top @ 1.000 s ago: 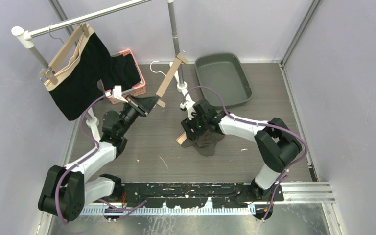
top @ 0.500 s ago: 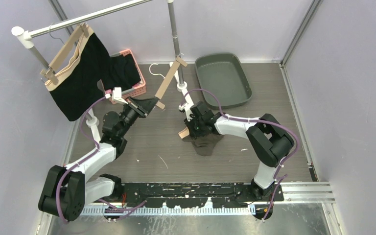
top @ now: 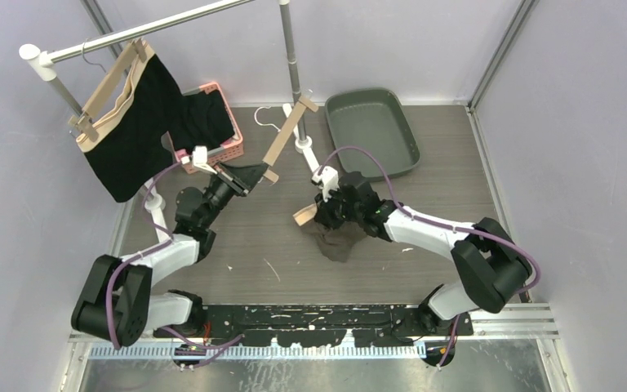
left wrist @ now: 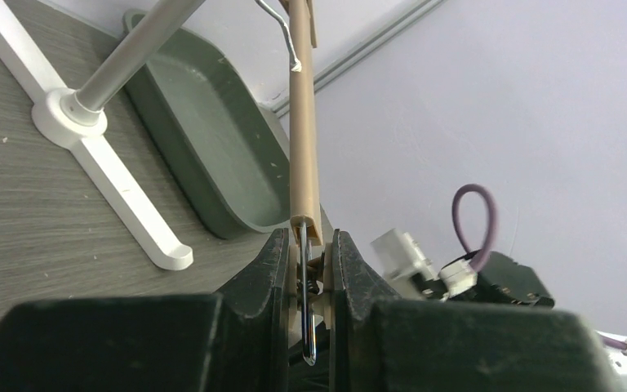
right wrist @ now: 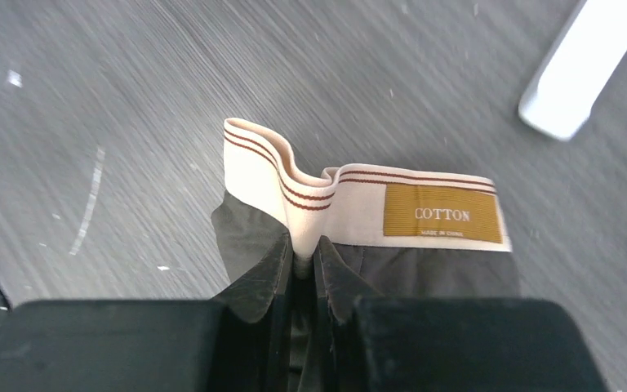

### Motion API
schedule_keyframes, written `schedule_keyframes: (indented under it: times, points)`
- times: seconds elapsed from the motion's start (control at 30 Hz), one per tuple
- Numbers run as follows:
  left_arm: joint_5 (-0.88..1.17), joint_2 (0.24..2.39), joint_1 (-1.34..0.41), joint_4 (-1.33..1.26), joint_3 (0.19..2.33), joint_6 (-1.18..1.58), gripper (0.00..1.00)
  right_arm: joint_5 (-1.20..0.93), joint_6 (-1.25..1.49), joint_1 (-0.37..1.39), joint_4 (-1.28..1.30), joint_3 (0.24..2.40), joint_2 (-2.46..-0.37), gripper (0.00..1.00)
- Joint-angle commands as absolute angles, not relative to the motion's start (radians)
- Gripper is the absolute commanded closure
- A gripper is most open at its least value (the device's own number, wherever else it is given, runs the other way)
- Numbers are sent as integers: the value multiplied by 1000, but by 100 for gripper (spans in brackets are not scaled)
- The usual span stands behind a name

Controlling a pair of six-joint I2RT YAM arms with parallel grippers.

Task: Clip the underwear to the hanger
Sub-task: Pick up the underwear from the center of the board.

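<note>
A wooden hanger (top: 286, 135) with a metal hook slants above the floor, and my left gripper (top: 255, 174) is shut on the clip at its lower end. In the left wrist view the hanger's bar (left wrist: 304, 147) rises from between the fingers, and the left gripper (left wrist: 305, 245) pinches the clip and its wire. The dark underwear (top: 341, 243) with a cream waistband lies bunched on the floor. My right gripper (top: 326, 214) is shut on it. The right wrist view shows the waistband (right wrist: 359, 200) with a yellow COTTON label, its fold pinched in the right gripper (right wrist: 302, 249).
A grey tray (top: 373, 131) lies at the back right. A pink basket (top: 227, 147) with dark clothes stands at the back left. Black underwear (top: 135, 131) hangs clipped on another hanger from the rail. The rack's pole (top: 290, 49) and white foot (top: 302, 147) stand beside the held hanger.
My right gripper has shut on the underwear's waistband, and its arm has swung out to the right. The left gripper still holds the hanger, which has shifted slightly.
</note>
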State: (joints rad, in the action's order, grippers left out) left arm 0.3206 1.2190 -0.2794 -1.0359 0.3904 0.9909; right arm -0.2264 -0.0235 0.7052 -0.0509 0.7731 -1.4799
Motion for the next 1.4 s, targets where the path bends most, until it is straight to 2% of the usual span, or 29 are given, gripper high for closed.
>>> schedule_keyframes:
  times: [0.0, 0.13, 0.6, 1.37]
  points:
    - [363, 1289, -276, -1315, 412, 1047, 100, -391, 8, 669, -199, 808, -1420, 99]
    - [379, 1339, -275, -1387, 428, 1071, 100, -525, 52, 638, -263, 817, -1412, 99]
    - [504, 1382, -279, -1430, 475, 1090, 100, -717, 73, 596, -281, 966, -1490, 99]
    - [473, 1357, -275, -1386, 488, 1061, 100, -782, 158, 494, -325, 1021, -1495, 99]
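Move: My right hand holds the dark grey underwear by its waistband, low over the board. The hanger's near clip, where I take it, lies about 5 cm ahead, 11 cm left and 15 cm up. Farther out on the board, the stand foot's middle is some 19 cm ahead and 4 cm left, the green tray 21 cm ahead and 12 cm right. From my left hand, pinching that clip, the gripped waistband lies about 5 cm back, 10 cm right and 17 cm lower. Keeping my right-hand pinch on the waistband, I raise it about 13 cm and swing it some 5 cm left towards the hanger's near clip, then ease forward and slightly back right, the wrist rolling until the fingers point nearly level. My left hand, still squeezing the clip, shifts about 2.5 cm right, rises as much, turns slightly clockwise, and then holds still. ##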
